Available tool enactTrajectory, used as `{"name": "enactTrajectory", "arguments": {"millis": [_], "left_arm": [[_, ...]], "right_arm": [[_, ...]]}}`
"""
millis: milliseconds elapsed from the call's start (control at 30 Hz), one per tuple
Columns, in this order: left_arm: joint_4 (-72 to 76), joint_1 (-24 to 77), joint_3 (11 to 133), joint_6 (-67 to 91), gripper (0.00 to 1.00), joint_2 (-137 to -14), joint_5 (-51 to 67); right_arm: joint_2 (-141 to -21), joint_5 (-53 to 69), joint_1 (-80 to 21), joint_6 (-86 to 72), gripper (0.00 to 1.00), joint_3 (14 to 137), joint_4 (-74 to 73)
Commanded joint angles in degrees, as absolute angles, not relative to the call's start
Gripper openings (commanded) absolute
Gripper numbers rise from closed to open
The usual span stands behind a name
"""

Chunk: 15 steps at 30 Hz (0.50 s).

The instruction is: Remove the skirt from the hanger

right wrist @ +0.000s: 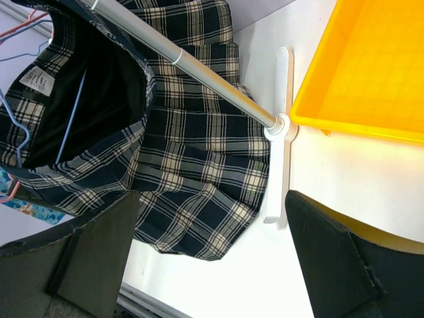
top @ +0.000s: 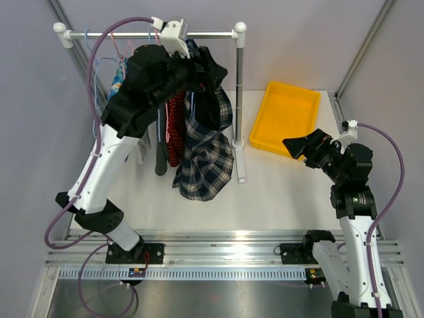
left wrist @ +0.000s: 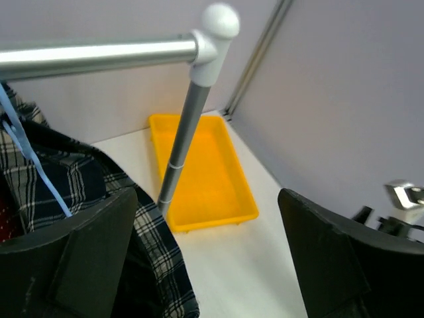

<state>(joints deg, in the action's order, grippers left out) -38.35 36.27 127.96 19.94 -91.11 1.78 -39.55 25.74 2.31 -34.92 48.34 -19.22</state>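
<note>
The skirt point(top: 207, 156) is navy and white plaid and hangs from a light blue wire hanger point(left wrist: 34, 162) on the rack's rail point(top: 152, 34), near its right post. My left gripper point(top: 202, 65) is raised to the skirt's waistband, just under the rail. In the left wrist view the left gripper point(left wrist: 209, 218) is open; its left finger point(left wrist: 79, 265) lies against the plaid cloth point(left wrist: 106, 182), and nothing sits between the fingers. My right gripper point(top: 296, 146) hovers open by the tray, facing the skirt point(right wrist: 192, 165), with the hanger point(right wrist: 71, 112) visible inside the waistband.
A yellow tray point(top: 285, 116) lies on the table right of the rack. The rack's right post point(top: 240, 99) and white foot point(right wrist: 281, 132) stand between tray and skirt. A red patterned garment point(top: 175, 126) and other hangers point(top: 109, 63) hang left of the skirt.
</note>
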Motion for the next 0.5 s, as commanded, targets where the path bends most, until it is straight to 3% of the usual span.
{"name": "enactTrajectory", "arguments": {"millis": [0,67,133,467], "left_arm": [[-43.15,38.32,129.74,17.14,0.86,-91.50,-14.66],[-42.80,38.50,126.41,18.27,0.73,-89.92,-19.48],[-42.37,38.93,124.37,18.11,0.69,-88.69,-21.44],[-43.24,40.08,123.05,14.59,0.68,-89.12,-26.28]], "right_arm": [[-38.41,23.55,2.29,-33.05,0.99,50.53,-21.97],[-38.23,23.73,2.20,-32.87,0.99,50.71,-23.11],[-37.71,24.17,2.29,-32.78,0.99,50.45,-23.46],[-37.97,25.31,2.29,-33.75,0.99,48.43,-22.06]]}}
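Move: The near arm of the blue hanger carrying the skirt lies about 6 cm to the left hand's left, some 3 cm ahead and 6 cm lower. From that hand, the plaid skirt hangs about 3 cm ahead, 3 cm left and 22 cm down; the red dotted garment is 6 cm ahead, 12 cm left, and the right-hand post 10 cm ahead, 9 cm right. From the right hand that hanger arm is roughly 10 cm ahead, 31 cm left and 16 cm higher. Down first, then leftwards with a little forward in it, the left hand travels to the blue hanger just below the rail, ending about 5 cm lower. Its wrist swings some 20 degrees counter-clockwise and rolls its left side up, turning the fingers away from the post to face the hanger and the skirt's opening, while they close from nearly wide to about two thirds open. ##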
